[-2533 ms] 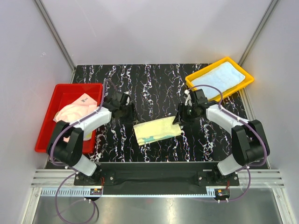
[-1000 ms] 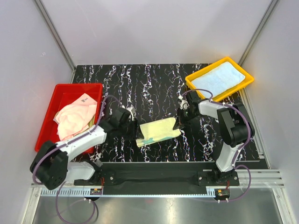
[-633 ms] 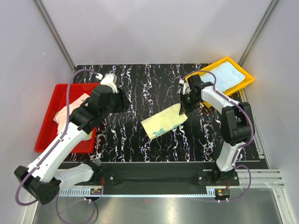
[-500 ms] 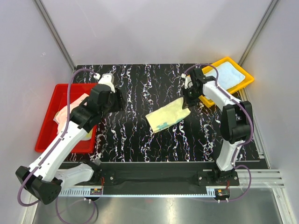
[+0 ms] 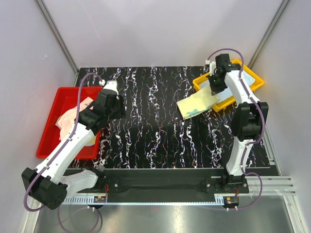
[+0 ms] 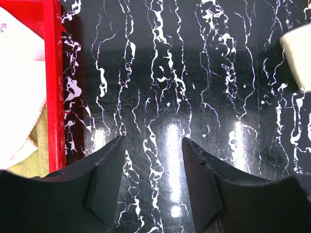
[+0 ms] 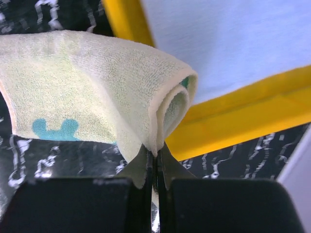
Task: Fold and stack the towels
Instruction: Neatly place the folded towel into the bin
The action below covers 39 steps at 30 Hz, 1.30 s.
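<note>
A folded pale yellow towel (image 5: 197,103) with a teal mark hangs over the table's right side, its far end reaching the yellow tray (image 5: 200,83). My right gripper (image 5: 215,90) is shut on the towel's folded edge (image 7: 87,92), and its jaws (image 7: 156,150) pinch the cloth. A light blue towel (image 5: 251,80) lies flat in that tray (image 7: 228,43). My left gripper (image 5: 116,109) hovers open and empty over bare table (image 6: 152,143), just right of the red tray (image 5: 51,136). A crumpled peach-pink towel (image 5: 73,119) lies in the red tray.
The red tray's wall (image 6: 53,73) stands just left of my left fingers, with a yellow-green cloth (image 6: 36,155) under the pink one. The yellow tray's rim (image 7: 233,121) lies right under the held towel. White enclosure walls surround the black marbled table (image 5: 155,141).
My right arm lifted the yellow towel off the table centre and carried it back and right to the yellow tray. My left arm rose and drew back beside the red tray.
</note>
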Each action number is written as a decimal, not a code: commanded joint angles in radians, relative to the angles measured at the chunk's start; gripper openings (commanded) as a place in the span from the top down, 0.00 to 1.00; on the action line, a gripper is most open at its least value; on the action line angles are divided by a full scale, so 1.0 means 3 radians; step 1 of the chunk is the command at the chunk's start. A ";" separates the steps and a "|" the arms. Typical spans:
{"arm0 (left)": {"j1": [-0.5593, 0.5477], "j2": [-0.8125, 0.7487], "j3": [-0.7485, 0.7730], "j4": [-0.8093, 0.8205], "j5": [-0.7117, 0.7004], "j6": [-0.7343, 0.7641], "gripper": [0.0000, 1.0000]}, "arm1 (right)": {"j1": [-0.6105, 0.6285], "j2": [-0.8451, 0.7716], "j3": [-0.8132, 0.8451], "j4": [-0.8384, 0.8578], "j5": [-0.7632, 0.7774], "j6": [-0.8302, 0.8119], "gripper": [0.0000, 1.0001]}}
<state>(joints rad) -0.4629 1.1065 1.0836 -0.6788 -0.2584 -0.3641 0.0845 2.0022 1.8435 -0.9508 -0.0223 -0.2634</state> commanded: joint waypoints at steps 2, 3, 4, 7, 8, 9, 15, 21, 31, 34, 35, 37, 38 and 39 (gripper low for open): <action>0.0014 0.0029 -0.0002 0.0161 -0.0095 0.0099 0.45 | -0.0179 0.0157 0.0420 0.0091 0.0396 -0.0338 1.00; 0.0014 0.0039 -0.0007 0.0176 -0.0069 0.0104 0.45 | -0.0215 0.0198 0.0481 0.0132 0.0462 -0.0354 1.00; 0.0019 0.0055 -0.0022 0.0187 -0.0029 0.0109 0.45 | -0.0261 0.0289 0.0654 0.0203 0.0443 -0.0359 1.00; 0.0019 0.0111 -0.0073 0.0202 0.0079 0.0099 0.45 | -0.0470 0.0565 0.1164 0.0097 0.0279 -0.0359 1.00; 0.0014 0.0126 -0.0084 0.0202 0.0115 0.0094 0.45 | -0.0527 0.0647 0.1294 0.0061 0.0289 -0.0395 1.00; 0.0014 0.0141 -0.0084 0.0207 0.0130 0.0104 0.45 | -0.0547 0.0719 0.1421 0.0025 0.0294 -0.0426 1.00; 0.0019 0.0285 0.0023 0.0166 0.0161 0.0130 0.45 | -0.0650 0.1154 0.1959 0.0065 0.0269 -0.0620 1.00; 0.0014 0.0417 0.0202 0.0085 0.0345 0.0125 0.45 | -0.0691 0.1512 0.2271 0.0224 0.0467 -0.0876 1.00; 0.0019 0.0607 0.0433 -0.0018 0.0350 0.0135 0.44 | -0.0864 0.1865 0.2552 0.0413 0.0458 -0.1055 1.00; 0.0019 0.0673 0.0489 -0.0048 0.0355 0.0135 0.44 | -0.0880 0.1967 0.2716 0.0378 0.0478 -0.1106 1.00; 0.0019 0.0694 0.0499 -0.0048 0.0350 0.0120 0.44 | -0.0880 0.1973 0.2721 0.0383 0.0428 -0.1101 1.00; 0.0019 0.0730 0.0514 -0.0043 0.0365 0.0089 0.44 | -0.0880 0.1942 0.2681 0.0444 0.0402 -0.1055 1.00; 0.0014 0.0740 0.0520 -0.0033 0.0401 0.0084 0.44 | -0.0880 0.1927 0.2655 0.0469 0.0346 -0.1045 1.00; 0.0014 0.0755 0.0520 -0.0023 0.0422 0.0074 0.44 | -0.0880 0.1906 0.2620 0.0495 0.0315 -0.1039 1.00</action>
<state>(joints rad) -0.4629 1.3251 1.1854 -0.7094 -0.1619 -0.3370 -0.1825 2.5942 2.5984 -0.8673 0.0868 -0.5644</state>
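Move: From the right hand, which already pinches the yellow folded towel, the yellow bin's middle lies about 12 cm ahead, 12 cm right and 9 cm below. The blue folded towel lies inside the bin, roughly 13 cm ahead and 13 cm right of the hand. From the left hand the bin is some 28 cm ahead, 75 cm right and 17 cm down. Right hand carries the pinched towel some 24 cm right-forward over the bin, then lowers; left sinks slightly. ##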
